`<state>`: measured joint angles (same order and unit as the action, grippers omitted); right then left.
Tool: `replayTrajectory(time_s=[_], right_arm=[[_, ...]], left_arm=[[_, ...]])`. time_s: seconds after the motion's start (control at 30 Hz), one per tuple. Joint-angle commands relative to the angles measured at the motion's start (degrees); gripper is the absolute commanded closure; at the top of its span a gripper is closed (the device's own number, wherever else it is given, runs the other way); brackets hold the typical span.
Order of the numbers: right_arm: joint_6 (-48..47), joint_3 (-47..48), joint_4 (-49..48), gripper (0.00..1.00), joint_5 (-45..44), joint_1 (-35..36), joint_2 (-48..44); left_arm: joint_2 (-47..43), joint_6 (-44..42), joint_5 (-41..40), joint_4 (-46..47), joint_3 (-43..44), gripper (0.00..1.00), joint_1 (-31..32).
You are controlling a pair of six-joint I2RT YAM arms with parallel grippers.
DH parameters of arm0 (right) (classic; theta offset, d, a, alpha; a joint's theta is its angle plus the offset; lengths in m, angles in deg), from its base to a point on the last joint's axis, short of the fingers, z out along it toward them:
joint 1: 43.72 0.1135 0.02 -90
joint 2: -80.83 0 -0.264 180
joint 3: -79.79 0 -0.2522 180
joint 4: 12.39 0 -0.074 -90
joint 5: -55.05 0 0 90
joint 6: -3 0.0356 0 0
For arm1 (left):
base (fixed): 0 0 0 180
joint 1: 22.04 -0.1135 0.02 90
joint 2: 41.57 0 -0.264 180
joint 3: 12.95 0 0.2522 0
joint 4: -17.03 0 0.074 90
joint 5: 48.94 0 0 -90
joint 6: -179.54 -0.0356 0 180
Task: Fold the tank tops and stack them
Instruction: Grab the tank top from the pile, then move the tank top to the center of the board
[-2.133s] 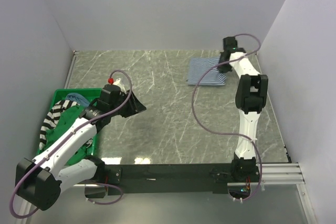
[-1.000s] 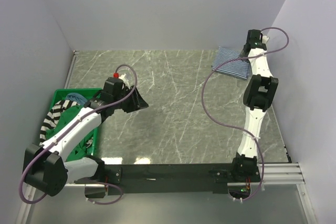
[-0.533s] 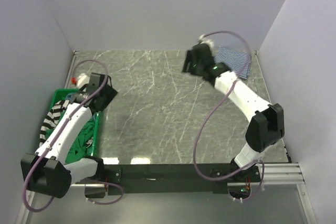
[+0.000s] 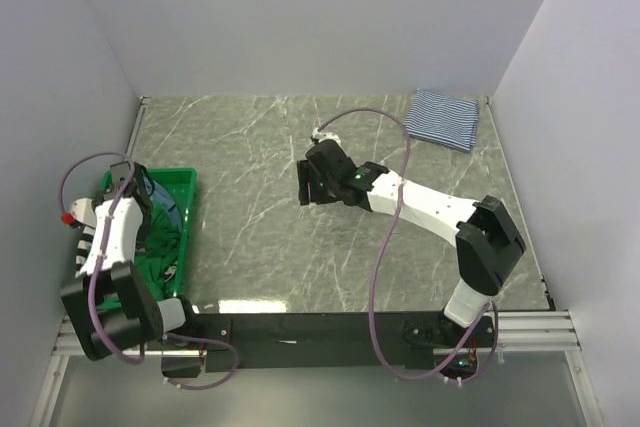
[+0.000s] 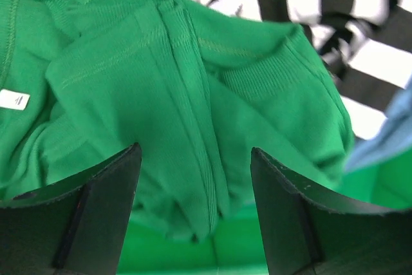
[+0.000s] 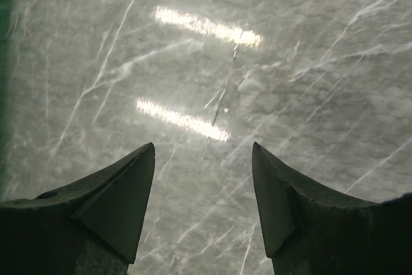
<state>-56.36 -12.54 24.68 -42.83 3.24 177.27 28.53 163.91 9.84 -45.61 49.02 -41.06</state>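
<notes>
A folded thin navy-white striped tank top (image 4: 445, 118) lies at the table's back right corner. The other tank tops are heaped in the green bin (image 4: 190, 182): a plain green one (image 5: 161, 94), a bold black-white striped one (image 5: 335, 4) and a dusty blue one (image 5: 386, 140). My left gripper (image 5: 196, 159) hangs open just above the green top, its jaws straddling a fold and holding nothing. Over the bare middle of the table, far from any cloth, my right gripper (image 6: 203, 152) is open and empty. From above, that right gripper (image 4: 305, 187) points left.
The bin sits at the table's left edge, against the left wall. Its green side shows at the left border of the right wrist view (image 6: 3, 62). Walls close the table on three sides. The right arm's cable (image 4: 385, 247) loops over the marble table.
The left arm swung from the table back over the bin and its jaws opened wide. The right arm left the folded striped top at the back right and came to the table's middle.
</notes>
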Motion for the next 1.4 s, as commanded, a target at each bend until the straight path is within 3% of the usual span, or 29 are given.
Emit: replayTrajectory(time_s=[0.0, 0.13, 0.23, 0.27, 0.43, 0.47, 0.53, 0.7, 0.87, 0.97, 1.07, 1.1, 1.17, 1.27, 1.3, 1.37], right_arm=[[0.74, -2.45, -2.65, 0.31, -0.91, 1.20, -4.68], [1.01, -4.73, -3.10, 0.32, -1.17, 1.64, -6.70], [1.01, -5.53, -3.10, 0.32, -1.87, 1.64, -7.67], [1.10, -5.70, -3.18, 0.32, -2.05, 1.90, -8.02], [0.83, -6.23, -2.48, 0.32, -3.10, 1.82, -9.78], [0.83, -6.23, -2.22, 0.32, -3.19, 1.82, -10.13], [0.66, -6.23, -2.13, 0.32, -3.55, 1.73, -11.09], [0.39, -6.15, -2.04, 0.32, -3.64, 1.82, -12.86], [-0.22, -5.01, -1.26, 0.32, -5.21, 1.82, -14.88], [-0.49, -3.07, -0.03, 0.32, -8.37, 1.56, -16.19], [-0.31, -1.05, 1.38, 0.32, -11.36, -0.10, -18.30], [-0.14, -0.35, 1.91, 0.32, -12.33, -0.64, -18.92], [0.39, 0.97, 3.49, 0.32, -14.26, -2.65, -21.20], [0.92, -0.34, 3.85, 0.32, -14.01, -7.57, -26.12], [1.09, -2.35, 3.67, 0.31, -13.74, -10.46, -27.70], [1.01, -4.81, 3.50, 0.30, -13.48, -12.93, -32.01]], left_arm=[[4.23, -0.63, 1.08, 3.62, 0.83, 0.26, -2.15], [8.19, -0.45, 0.55, 4.94, 0.84, 0.29, -2.51], [9.87, -0.80, 1.78, 4.94, 0.93, 0.39, -2.77], [9.61, -1.15, 2.39, 5.37, 0.49, 0.49, -2.68], [3.21, -4.31, 3.80, 4.50, 1.36, 0.79, -2.86], [1.80, -4.84, 3.97, 4.15, 2.32, 0.91, -2.77], [-2.24, -5.98, 4.85, 2.92, 3.47, 0.99, -2.86], [-11.98, -11.60, 8.54, 2.74, 7.60, 0.99, -2.77], [-19.12, -19.34, 21.34, 9.85, 13.64, 0.99, -2.25], [-19.40, -20.67, 24.97, 12.22, 20.16, 0.99, 2.40], [-16.50, -21.46, 22.10, 13.46, 28.50, 0.99, 14.77], [-13.97, -21.81, 18.95, 13.81, 30.70, 0.99, 23.07], [-11.15, -23.91, 18.92, 16.17, 35.89, 1.00, 32.15], [-4.73, -26.11, 20.94, 17.42, 39.68, 0.99, 39.65], [-1.93, -26.64, 19.11, 18.29, 39.77, 1.00, 45.77], [0.46, -27.79, 19.35, 19.87, 37.33, 0.99, 50.73]])
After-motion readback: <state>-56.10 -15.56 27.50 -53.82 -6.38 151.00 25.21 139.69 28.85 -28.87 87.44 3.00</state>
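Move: The green tank top lies loosely spread right under the left hand's open fingers, its middle about 3 cm back, 3 cm to the right and 4 cm below. The black-and-white striped tank top is level with this hand, some 4 cm to the left and 5 cm below, and the blue one is about 6 cm ahead and 8 cm right. From the right hand, the green tank top lies roughly 39 cm left, 15 cm back and 9 cm lower. The left hand sinks about 3.5 cm into the pile in the green crate with its fingers astride a ridge of the green tank top, shuts them nearly all the way to pinch the cloth, then lifts it out to some 32 cm above where it began, swinging right (nearly 30 cm) and forward over the table while the fingers tip up from pointing down and the wrist turns clockwise. Meanwhile the empty right hand first eases back a little, then rises and moves off to the right, away from the crate, its fingers staying open. ##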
